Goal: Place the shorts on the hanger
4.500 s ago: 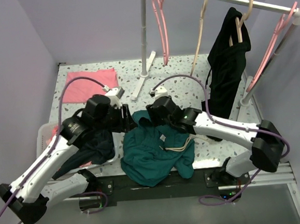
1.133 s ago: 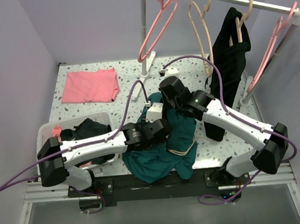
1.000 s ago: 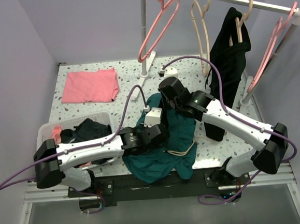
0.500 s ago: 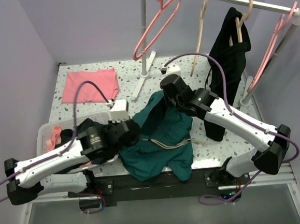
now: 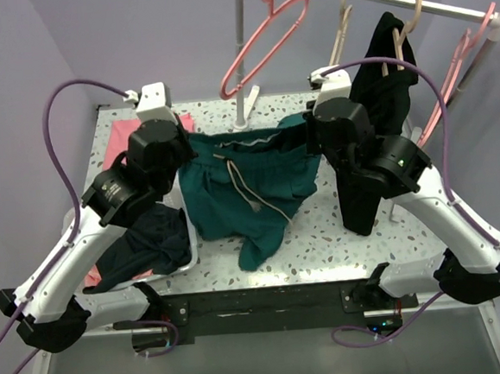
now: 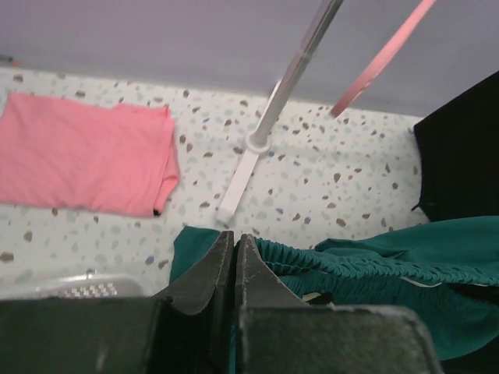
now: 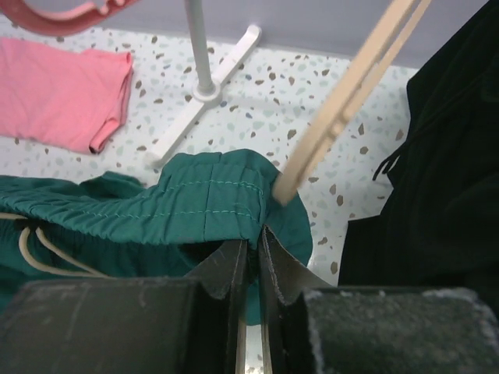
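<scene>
The dark teal shorts (image 5: 241, 183) hang spread by their waistband between my two grippers, above the table, with the cream drawstring dangling down the front. My left gripper (image 5: 184, 144) is shut on the waistband's left end (image 6: 269, 251); its fingertips (image 6: 235, 238) pinch the fabric. My right gripper (image 5: 310, 128) is shut on the right end, where teal cloth (image 7: 195, 206) bunches at the fingertips (image 7: 254, 234). The salmon-pink hanger (image 5: 260, 39) hangs from the rail, above and behind the shorts' middle. One of its arms shows in the left wrist view (image 6: 382, 58).
A tan hanger (image 5: 340, 15) and a black garment (image 5: 373, 99) hang on the rail close to my right arm. The rack's pole (image 5: 240, 58) and foot stand behind the shorts. A flat pink cloth (image 6: 78, 160) lies far left. A white basket (image 5: 71, 227) of dark clothes sits near left.
The left gripper has shut on the waistband. Both arms have risen and moved apart toward the back, lifting the shorts off the table and stretching them wide.
</scene>
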### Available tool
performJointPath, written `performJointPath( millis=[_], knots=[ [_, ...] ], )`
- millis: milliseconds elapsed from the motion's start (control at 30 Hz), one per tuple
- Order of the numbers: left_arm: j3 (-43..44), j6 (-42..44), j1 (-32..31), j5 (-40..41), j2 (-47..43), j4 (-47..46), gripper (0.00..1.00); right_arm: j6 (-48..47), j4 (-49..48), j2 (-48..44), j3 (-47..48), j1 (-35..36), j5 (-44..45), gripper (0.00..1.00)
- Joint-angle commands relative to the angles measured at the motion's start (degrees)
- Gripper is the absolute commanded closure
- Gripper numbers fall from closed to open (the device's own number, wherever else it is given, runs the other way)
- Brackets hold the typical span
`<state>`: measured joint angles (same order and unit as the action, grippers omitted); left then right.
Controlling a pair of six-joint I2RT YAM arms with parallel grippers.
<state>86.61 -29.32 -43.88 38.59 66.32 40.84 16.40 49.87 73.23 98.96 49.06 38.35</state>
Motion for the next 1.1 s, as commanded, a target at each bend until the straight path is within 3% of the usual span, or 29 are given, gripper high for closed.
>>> performJointPath(
  millis=[0,133,367,500,567,667,767,867,1067],
  knots=[
    [4.72,11.21,1.25,-7.87,-0.23,-7.51,1.0,-1.29,2.78,-0.9,5.8,-0.37,4.2,1.0],
    [-4.94,10.61,1.25,-15.55,-4.26,-8.67,1.0,-0.06,3.92,-0.37,3.1,-0.45,2.17,1.0],
    [-30.14,3.93,1.34,-14.77,-12.35,-9.46,1.0,2.31,8.04,1.38,-4.81,-1.24,8.14,0.99],
    [-38.96,0.15,1.25,-19.23,-13.33,-14.02,1.0,4.42,7.09,1.74,-12.46,-3.44,4.38,0.95],
    [-41.42,-1.44,1.25,-21.18,-11.23,-15.61,1.0,5.47,5.08,2.26,-16.33,-3.53,0.79,0.89],
    [-42.05,-2.76,1.34,-24.08,-7.45,-18.07,1.0,5.92,4.54,3.32,-17.39,-3.44,-3.44,0.63],
    [-40.83,-3.02,1.25,-26.45,-4.2,-19.92,1.0,4.61,3.23,2.01,-15.91,-3.44,-8.18,0.45],
    [-38.8,-2.85,1.34,-27.6,-1.99,-20.18,1.0,3.11,3.83,0.51,-12.05,-3.53,-11.01,0.38],
    [-36.08,-1.71,1.25,-29.45,0.21,-21.15,0.98,2.14,4.54,-1.07,-3.43,-3.53,-12.25,0.36]
  ],
)
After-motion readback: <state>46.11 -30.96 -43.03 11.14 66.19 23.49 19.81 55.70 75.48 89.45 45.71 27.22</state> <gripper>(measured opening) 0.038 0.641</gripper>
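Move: The teal shorts hang by the waistband between both closed grippers. The bare table they go to has its middle about 17 cm right of the left hand, 5 cm back and 29 cm below; from the right hand it is 10 cm left, 4 cm back, 30 cm below. The laundry basket is 24 cm left of the left hand and 12 cm back. The black garment hangs roughly 16 cm right of the right hand, 5 cm ahead. The shorts get a short lift of 2 to 3 cm, then both hands bring them down to the table. The left, keeping its pinch on the waistband, sinks about 25 cm while easing back and right, tipping down and turning clockwise. The right drops some 16 cm from the start, tips down, opens to let its end go, then rises again about 6 cm. ##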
